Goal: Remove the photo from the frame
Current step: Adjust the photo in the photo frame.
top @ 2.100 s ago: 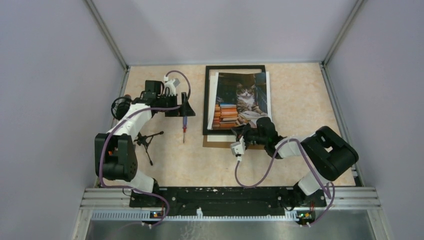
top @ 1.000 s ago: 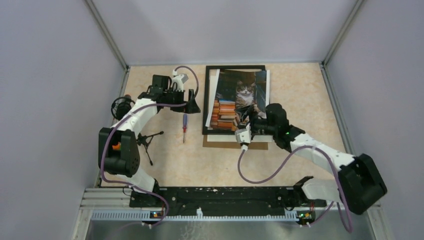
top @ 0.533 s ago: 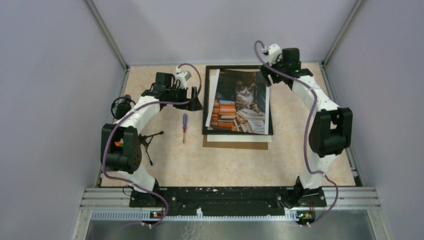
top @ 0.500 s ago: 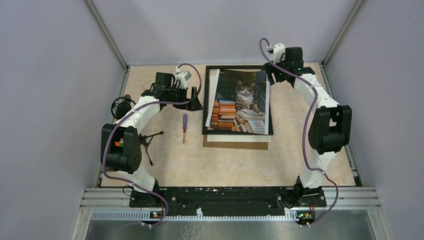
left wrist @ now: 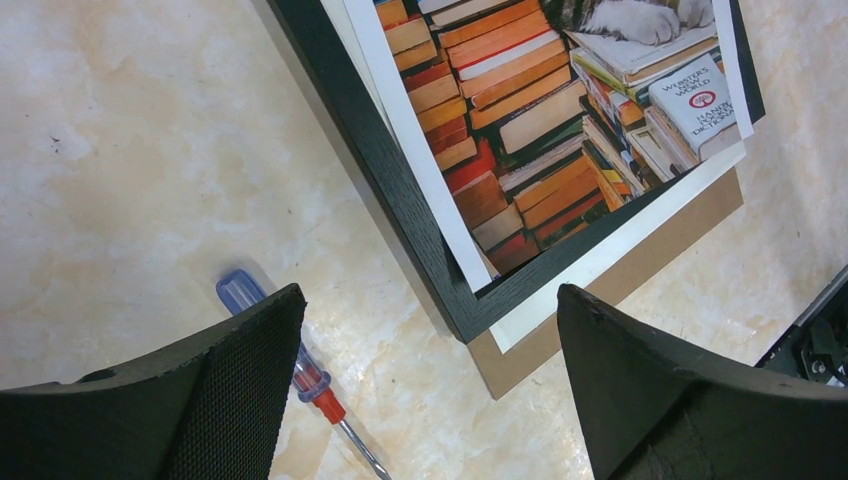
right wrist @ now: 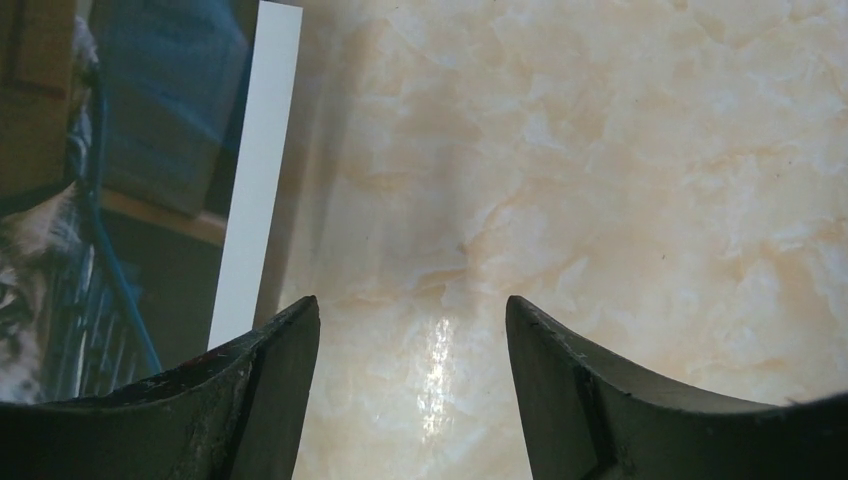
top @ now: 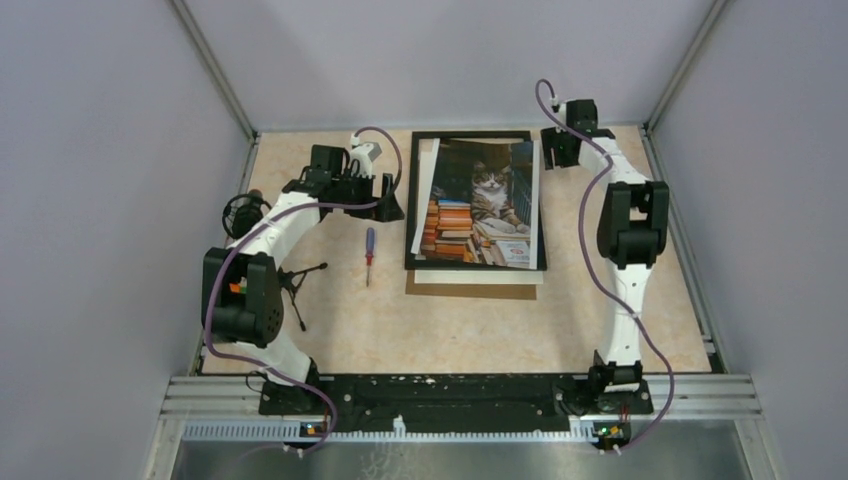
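The black frame [top: 470, 134] lies flat on the table. The photo [top: 480, 205], a cat among stacked books, rests askew on top of it, its white margin crossing the frame's edges. My left gripper [top: 391, 203] hovers open just left of the frame. In the left wrist view, that gripper [left wrist: 428, 296] straddles the frame [left wrist: 370, 150] at its near left corner, with the photo [left wrist: 520, 110] beyond. My right gripper [top: 556, 150] is by the photo's far right corner. In its wrist view, this gripper [right wrist: 410, 305] stands open over bare table, right of the photo's white margin [right wrist: 255, 170].
A brown backing board [top: 470, 290] and a white sheet [top: 478, 276] stick out under the frame's near edge. A screwdriver [top: 368, 255] lies left of the frame. A small black tripod [top: 295, 280] and a round black object [top: 240, 212] sit by the left arm.
My right arm swung from the photo's near right part to its far right corner, its jaws opening. My left gripper edged toward the frame, then stayed still.
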You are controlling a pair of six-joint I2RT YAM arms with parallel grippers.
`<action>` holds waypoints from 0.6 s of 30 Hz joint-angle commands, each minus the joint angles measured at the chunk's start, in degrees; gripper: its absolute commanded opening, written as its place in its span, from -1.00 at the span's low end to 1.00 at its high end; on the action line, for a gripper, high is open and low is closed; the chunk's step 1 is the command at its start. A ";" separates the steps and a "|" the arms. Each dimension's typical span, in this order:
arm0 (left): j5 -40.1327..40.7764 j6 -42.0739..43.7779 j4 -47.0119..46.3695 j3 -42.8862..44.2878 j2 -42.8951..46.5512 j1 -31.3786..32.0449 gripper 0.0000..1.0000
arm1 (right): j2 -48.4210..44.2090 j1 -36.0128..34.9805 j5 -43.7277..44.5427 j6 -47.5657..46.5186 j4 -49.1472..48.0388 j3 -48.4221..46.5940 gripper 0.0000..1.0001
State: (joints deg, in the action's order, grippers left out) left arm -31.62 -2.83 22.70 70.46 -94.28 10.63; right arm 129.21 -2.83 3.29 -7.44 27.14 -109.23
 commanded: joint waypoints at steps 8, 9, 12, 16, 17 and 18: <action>0.89 0.88 -0.93 1.65 0.52 0.00 0.97 | 8.47 -0.88 1.43 -0.43 -4.19 -11.05 0.34; 0.94 0.96 -0.84 1.84 0.44 0.00 0.97 | 9.07 -1.32 1.50 -0.80 -4.44 -11.74 0.34; 0.96 1.22 -0.47 2.35 -0.02 0.00 0.97 | 10.92 -2.41 0.90 -1.46 -4.89 -14.14 0.34; 1.05 1.33 -0.13 2.87 -0.54 -0.02 0.98 | 14.06 -4.20 1.01 -3.04 -4.59 -18.83 0.34; 1.00 1.38 -0.04 2.91 -0.61 -0.08 0.97 | 14.58 -4.54 0.75 -3.43 -4.74 -19.80 0.34; 1.03 1.37 -0.02 2.89 -0.71 -0.06 0.97 | 15.09 -4.81 0.26 -3.76 -4.87 -20.54 0.34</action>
State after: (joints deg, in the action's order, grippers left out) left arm -30.52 -2.72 23.14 70.85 -94.30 10.63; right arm 142.52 -5.56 4.27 -9.28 24.53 -124.60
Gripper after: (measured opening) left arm 0.987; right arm 0.671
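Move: The photo lies askew over its frame, its middle about 20 cm left of the right hand and 11 cm back, some 3 cm lower; its far right corner is about 9 cm ahead of that hand and 5 cm to the left. The frame's middle sits some 21 cm left and 11 cm back. From the left hand, the photo's middle is roughly 24 cm to the right, 5 cm ahead and 9 cm down. The photo's right edge near its far corner is pushed left by the outside of the right hand's left finger: that hand sinks about 2 cm beside the edge, mostly early on, travels roughly 6 cm forward towards the far corner, then adds a leftward sweep of about 3 cm. Its fingers stay part open. ##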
